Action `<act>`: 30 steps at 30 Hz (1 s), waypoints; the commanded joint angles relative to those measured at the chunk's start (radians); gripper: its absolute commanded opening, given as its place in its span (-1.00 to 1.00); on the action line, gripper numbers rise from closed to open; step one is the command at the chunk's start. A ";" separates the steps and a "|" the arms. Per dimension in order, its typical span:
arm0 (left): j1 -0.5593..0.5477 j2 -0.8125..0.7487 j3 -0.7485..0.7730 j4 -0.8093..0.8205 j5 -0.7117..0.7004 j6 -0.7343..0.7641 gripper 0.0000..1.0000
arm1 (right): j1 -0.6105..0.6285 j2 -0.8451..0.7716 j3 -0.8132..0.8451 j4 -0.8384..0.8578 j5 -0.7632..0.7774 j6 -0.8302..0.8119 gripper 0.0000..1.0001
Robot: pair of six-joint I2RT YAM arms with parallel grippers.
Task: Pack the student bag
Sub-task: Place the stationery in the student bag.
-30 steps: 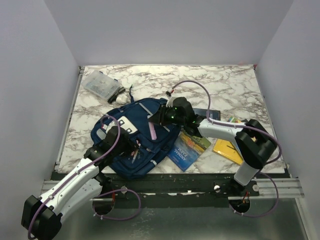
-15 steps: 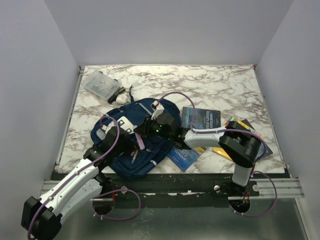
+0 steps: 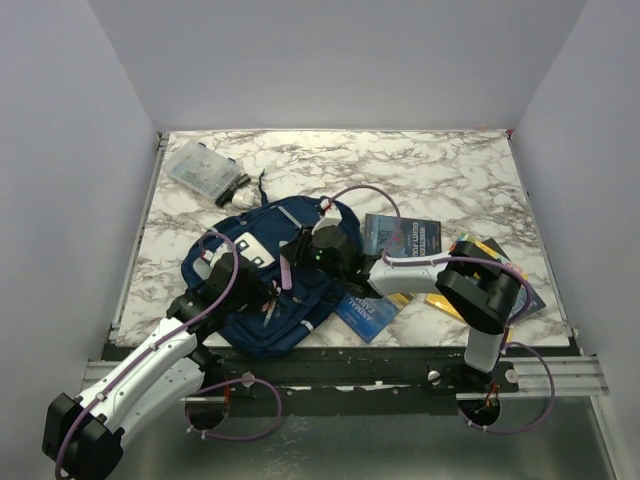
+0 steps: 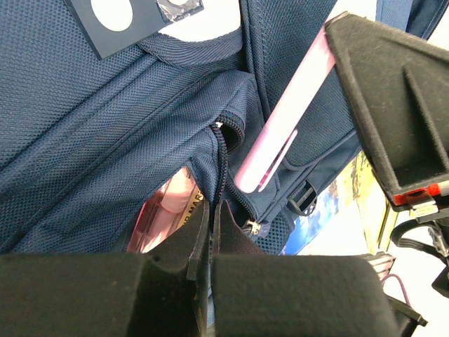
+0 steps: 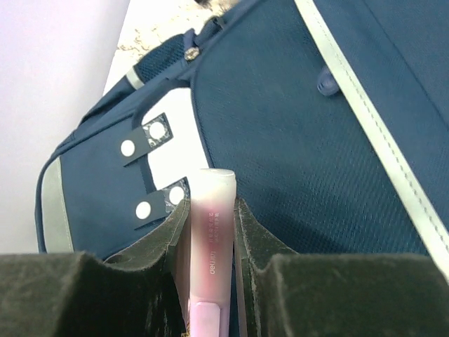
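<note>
The navy student bag (image 3: 300, 225) lies at the table's front left, white patch (image 3: 250, 246) up. My left gripper (image 3: 262, 292) is shut on the fabric edge of an open zip pocket; in the left wrist view (image 4: 210, 223) the jaws pinch that edge beside the zipper, and a pink item (image 4: 165, 210) shows inside the pocket. My right gripper (image 3: 296, 262) is shut on a pink marker (image 3: 285, 272) and holds it over the bag. The marker (image 5: 211, 232) stands between the pads, pointing at the white patch (image 5: 172, 158). The marker also shows in the left wrist view (image 4: 280, 126), just above the pocket opening.
A small clear plastic box (image 3: 200, 170) lies at the back left. A dark blue book (image 3: 403, 238), a blue picture book (image 3: 368, 308) and a yellow book (image 3: 452, 300) lie right of the bag, partly under my right arm.
My right gripper has moved a little left and down over the bag, carrying the pink marker. The left gripper has kept its hold.
</note>
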 commanded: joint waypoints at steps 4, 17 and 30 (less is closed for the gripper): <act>0.003 0.003 0.015 0.046 0.017 -0.019 -1.00 | 0.093 -0.007 0.013 -0.261 0.116 0.284 -0.99; 0.003 0.027 0.016 0.077 0.023 -0.008 -1.00 | 0.142 -0.218 -0.196 -0.202 -0.074 0.162 -0.09; 0.004 -0.022 -0.015 0.066 0.058 -0.008 -1.00 | -0.134 -0.143 -0.064 -0.206 -0.439 -0.102 0.47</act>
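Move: The right hand holds the pink highlighter by its upper end over the bag. The stationery pocket's mouth lies about 11 cm back from it, 3 cm left and 8 cm down. The white patch on the bag is about 9 cm to this hand's left, 1 cm ahead and 8 cm down; the pale strip crosses about 4 cm ahead and 5 cm right, 7 cm down. From the left hand the mouth lies roughly 2 cm back, 2 cm right and 2 cm down. The right arm draws the held highlighter back some 10 cm towards the stationery pocket, sinking about 4 cm on the way and tipping the fingers down some 15 degrees, while the left fingers stay shut on the pocket's zip edge and keep their place. Near the low point the right fingers start to spread and let go of the highlighter, still opening wide as the hand rises about 3 cm, then swings forward some 4 cm and a little right, clear of the pocket and turning counter-clockwise. ##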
